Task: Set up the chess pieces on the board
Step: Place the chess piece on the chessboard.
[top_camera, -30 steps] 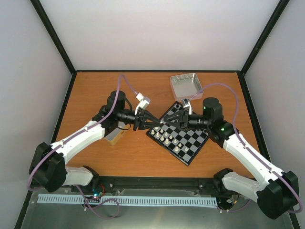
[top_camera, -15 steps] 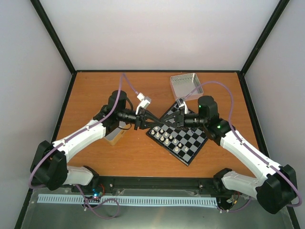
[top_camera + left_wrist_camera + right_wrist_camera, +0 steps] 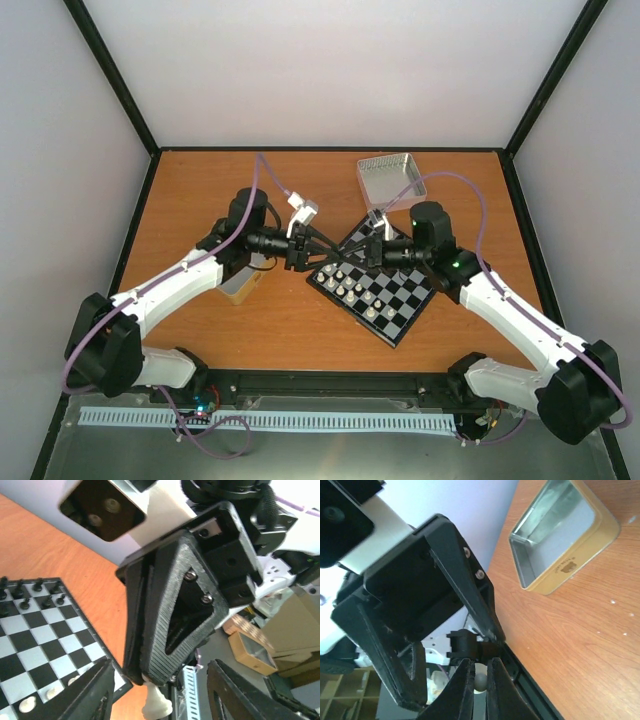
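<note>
Both grippers meet above the board's (image 3: 392, 297) far-left corner. In the right wrist view my right gripper (image 3: 481, 661) is shut on a small cream-white chess piece (image 3: 480, 683), pinched between its fingertips. The left wrist view shows the same pawn-like piece (image 3: 158, 703) hanging below the right gripper's fingers (image 3: 185, 610). My left gripper (image 3: 160, 662) stands open, its jaws spread on either side of that grip without touching the piece. From above, the left gripper (image 3: 318, 250) and right gripper (image 3: 352, 252) are tip to tip. Several white pieces (image 3: 346, 281) stand on the board.
Black chessmen (image 3: 366, 236) line the board's far edge. A silver tray (image 3: 390, 178) stands behind the board. A gold-sided tin (image 3: 240, 286) lies under the left arm, left of the board (image 3: 35, 640).
My right gripper has hardly moved from beside the left gripper and is shut on the white piece. The left gripper's jaws, shut before, have come apart.
</note>
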`<action>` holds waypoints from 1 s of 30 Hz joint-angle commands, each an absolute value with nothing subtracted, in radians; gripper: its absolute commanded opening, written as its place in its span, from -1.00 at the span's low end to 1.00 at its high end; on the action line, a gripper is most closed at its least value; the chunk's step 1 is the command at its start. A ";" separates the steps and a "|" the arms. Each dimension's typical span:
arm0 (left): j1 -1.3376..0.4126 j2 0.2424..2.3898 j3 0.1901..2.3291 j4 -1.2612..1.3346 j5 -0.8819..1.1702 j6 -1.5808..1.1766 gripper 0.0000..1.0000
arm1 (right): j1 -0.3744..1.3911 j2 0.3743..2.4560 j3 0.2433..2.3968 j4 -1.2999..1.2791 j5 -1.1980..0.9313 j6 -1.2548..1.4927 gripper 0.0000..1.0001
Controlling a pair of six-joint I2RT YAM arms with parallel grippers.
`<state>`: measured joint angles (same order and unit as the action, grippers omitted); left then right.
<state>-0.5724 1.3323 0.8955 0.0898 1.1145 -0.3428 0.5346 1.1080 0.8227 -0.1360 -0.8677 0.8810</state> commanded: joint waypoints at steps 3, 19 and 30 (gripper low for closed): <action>-0.580 1.333 0.951 -0.019 0.859 -0.289 0.33 | 0.552 1.078 0.877 -0.421 -0.544 0.702 -0.95; -0.483 1.306 0.947 -0.233 0.220 -0.466 0.42 | 0.645 1.000 0.691 -0.871 0.325 0.794 -0.94; -0.468 1.321 0.939 -0.239 0.233 -0.468 0.41 | 0.653 1.077 0.588 -0.698 0.127 0.768 -0.94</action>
<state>-0.4755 1.3243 0.9123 -0.2333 0.2455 -0.4561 0.6426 1.0534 0.5980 -0.7662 0.1673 0.7582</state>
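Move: The right hand already holds the white pawn it has just been handed; the empty square at the end of the pawn row lies about 16 cm to its right, 3 cm back and 24 cm below. The next white pawn stands 2 cm to the left of that square and 2 cm farther out. From the left hand, the tin of white pieces lies roughly 19 cm left, 5 cm ahead and 25 cm below. Keeping its pinch on the pawn, the right hand swings right about 17 cm and sinks some 20 cm, rolling about 60 degrees from pointing sideways to pointing mostly down over the board's near-right corner. The left hand opens wider and backs off forward, left and down, turning counter-clockwise some 50 degrees to end nearer the tin. ##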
